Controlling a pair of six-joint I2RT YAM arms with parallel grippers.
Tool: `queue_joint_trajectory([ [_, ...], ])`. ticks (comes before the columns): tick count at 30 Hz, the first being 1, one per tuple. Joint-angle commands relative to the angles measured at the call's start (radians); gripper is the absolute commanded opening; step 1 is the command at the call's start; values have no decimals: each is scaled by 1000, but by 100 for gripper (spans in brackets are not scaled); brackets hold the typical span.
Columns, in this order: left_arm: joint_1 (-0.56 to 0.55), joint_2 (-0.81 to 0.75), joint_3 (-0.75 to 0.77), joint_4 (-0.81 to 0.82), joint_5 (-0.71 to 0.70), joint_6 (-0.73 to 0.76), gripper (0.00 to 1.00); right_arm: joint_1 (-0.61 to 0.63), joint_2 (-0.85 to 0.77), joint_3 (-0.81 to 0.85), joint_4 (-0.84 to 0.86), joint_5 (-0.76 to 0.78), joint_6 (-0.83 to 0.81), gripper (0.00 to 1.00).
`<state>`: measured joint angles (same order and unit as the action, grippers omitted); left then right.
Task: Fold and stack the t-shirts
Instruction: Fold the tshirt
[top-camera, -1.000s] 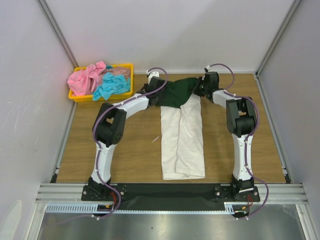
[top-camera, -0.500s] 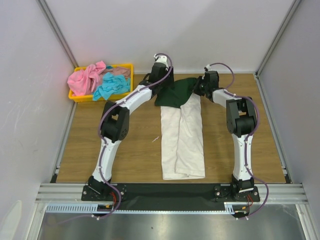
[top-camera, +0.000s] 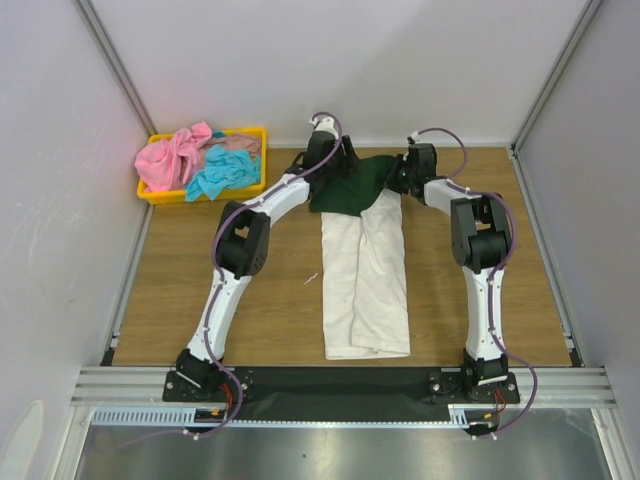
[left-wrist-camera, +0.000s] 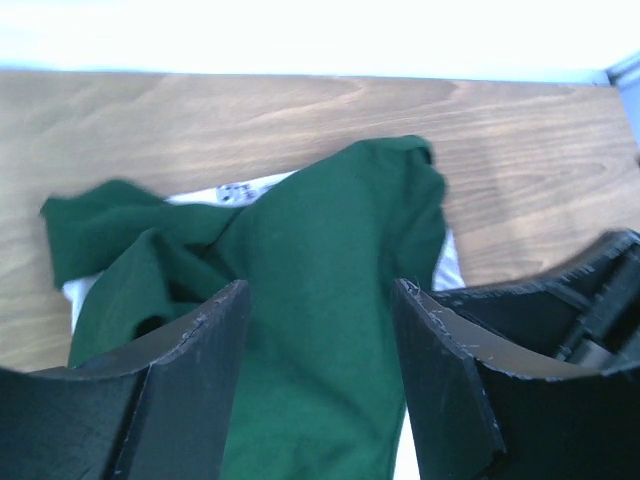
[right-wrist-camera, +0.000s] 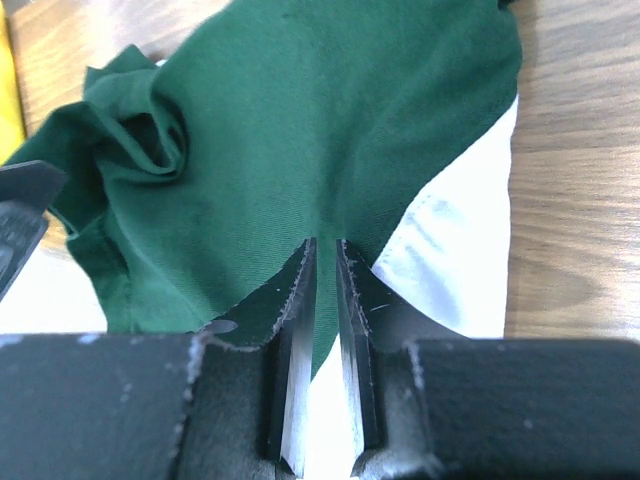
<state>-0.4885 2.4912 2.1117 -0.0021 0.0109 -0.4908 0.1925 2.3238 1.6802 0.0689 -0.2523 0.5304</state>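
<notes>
A white t-shirt (top-camera: 365, 290) with dark green sleeves (top-camera: 352, 187) lies on the table, folded into a long strip, with the sleeves bunched at the far end. My left gripper (top-camera: 332, 160) hovers open just over the sleeves; green cloth (left-wrist-camera: 310, 230) shows in the gap of the left gripper (left-wrist-camera: 320, 292), but nothing is pinched. My right gripper (top-camera: 399, 173) sits at the sleeves' right edge. In the right wrist view the right gripper (right-wrist-camera: 326, 246) is shut on a fold of the green cloth (right-wrist-camera: 300, 120), next to the white body (right-wrist-camera: 450, 262). A pink t-shirt (top-camera: 170, 155) and a turquoise t-shirt (top-camera: 222, 172) lie crumpled in the tray.
The yellow plastic tray (top-camera: 153, 196) stands at the back left corner of the wooden table (top-camera: 260, 300). Grey walls close in the back and both sides. A metal rail (top-camera: 340, 385) with the arm bases runs along the near edge.
My left arm has swung from the sleeves' left side toward the back, so its gripper now hangs over the far end. The right gripper has held still on the cloth.
</notes>
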Motion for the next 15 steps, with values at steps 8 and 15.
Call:
queue_joint_trajectory([
  [8, 131, 51, 54, 37, -3, -169, 64, -11, 28, 59, -7, 2, -13, 19],
  [15, 154, 78, 102, 28, 40, -140, 65, -11, 28, 65, -23, 1, -18, 19],
])
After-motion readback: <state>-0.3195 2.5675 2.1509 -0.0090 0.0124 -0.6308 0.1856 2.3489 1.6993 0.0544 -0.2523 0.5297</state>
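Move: The far left corner of the shirt's green part lies about 10 cm to the left hand's left, 4 cm ahead and some 7 cm below. The near left green corner is roughly 12 cm left and 10 cm back; the yellow bin's middle is about 39 cm left and nearly level forward. From the right hand, the far corner lies about 21 cm left, 7 cm ahead and slightly below. The left hand, fingers still open, sweeps about 10 cm left, 5 forward and slightly down towards the far green corner. ##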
